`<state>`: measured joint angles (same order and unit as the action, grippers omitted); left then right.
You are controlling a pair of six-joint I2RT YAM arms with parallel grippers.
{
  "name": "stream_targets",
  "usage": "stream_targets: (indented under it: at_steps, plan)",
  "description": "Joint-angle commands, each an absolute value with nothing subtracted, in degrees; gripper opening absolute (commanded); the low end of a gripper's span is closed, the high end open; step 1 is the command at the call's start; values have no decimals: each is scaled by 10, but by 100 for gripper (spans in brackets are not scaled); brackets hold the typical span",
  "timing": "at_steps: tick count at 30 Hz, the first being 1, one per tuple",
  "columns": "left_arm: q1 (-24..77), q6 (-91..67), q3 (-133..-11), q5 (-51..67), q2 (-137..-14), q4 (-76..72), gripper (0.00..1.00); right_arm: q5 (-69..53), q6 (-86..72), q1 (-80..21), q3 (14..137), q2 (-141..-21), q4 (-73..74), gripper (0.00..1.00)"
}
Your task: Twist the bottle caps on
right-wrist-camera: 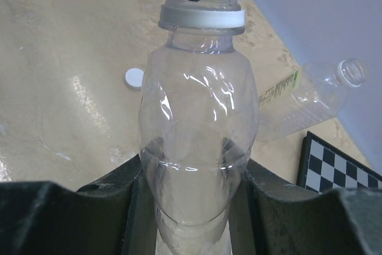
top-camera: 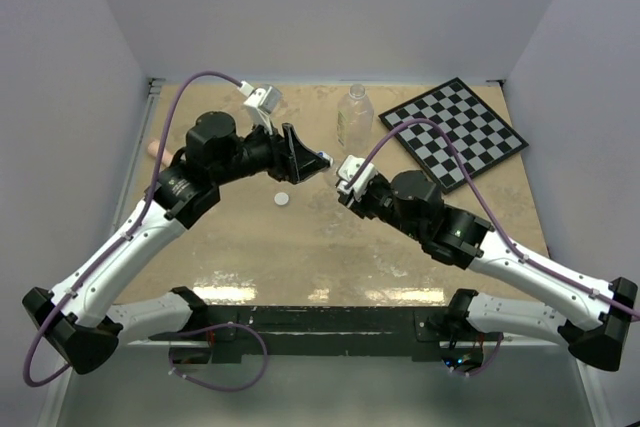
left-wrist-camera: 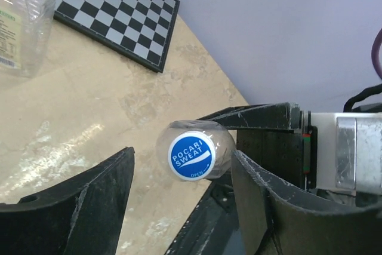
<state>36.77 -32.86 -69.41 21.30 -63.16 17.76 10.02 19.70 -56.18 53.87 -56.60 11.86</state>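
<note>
My right gripper (right-wrist-camera: 194, 168) is shut on the small clear bottle (right-wrist-camera: 200, 117), which is roughly upright in the air with its neck towards the left gripper. The blue cap (left-wrist-camera: 192, 156), printed POCARI SWEAT, sits on that neck. My left gripper (left-wrist-camera: 184, 165) is open, with one finger on each side of the cap and a gap on both sides. The grippers meet above the middle of the table (top-camera: 330, 167). The white cap (top-camera: 283, 199) lies loose on the table. At the back the large clear bottle (top-camera: 355, 115) stands upright with no cap on.
A black-and-white checkerboard (top-camera: 452, 132) lies at the back right. A pink stick (top-camera: 152, 150) rests by the left wall. Walls close the table on the left, back and right.
</note>
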Motion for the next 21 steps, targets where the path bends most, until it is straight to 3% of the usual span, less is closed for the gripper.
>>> stream_targets:
  at_steps: [1, 10, 16, 21]
  plan:
    - [367, -407, -715, 227, -642, 138, 69, 138, 208, -571, 533, -558, 85, 0]
    - [367, -424, -711, 229, -656, 127, 62, 144, 210, -577, 529, -566, 79, 0]
    - [367, -411, -722, 229, -671, 138, 51, 149, 208, -582, 528, -569, 82, 0]
    - [367, -373, -737, 260, -682, 156, 14, 136, 207, -582, 526, -572, 86, 0]
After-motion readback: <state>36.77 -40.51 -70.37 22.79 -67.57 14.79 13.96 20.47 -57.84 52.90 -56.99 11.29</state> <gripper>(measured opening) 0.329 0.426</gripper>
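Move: The blue-topped cap sits on the neck of the bottle in the right hand, between the left hand's open fingertips: about 2 cm to the right of the left hand point, 1 cm ahead and level with it. From the right hand that cap is some 5 cm left, 3 cm ahead and 7 cm up. A loose white cap lies on the table roughly 10 cm left, 3 cm ahead and 33 cm below the left hand; the large bottle stands about 19 cm ahead, 8 cm right and 20 cm below it. The blue-topped cap is taken between the left fingers: the left hand slides about 2 cm right and a little forward, so that its open fingers reach further over the cap, tilting some 5 to 10 degrees on the way, then closes slowly at first and faster at the end until both pads pinch the cap's sides. The right hand stays practically still and keeps its grip on the bottle. ##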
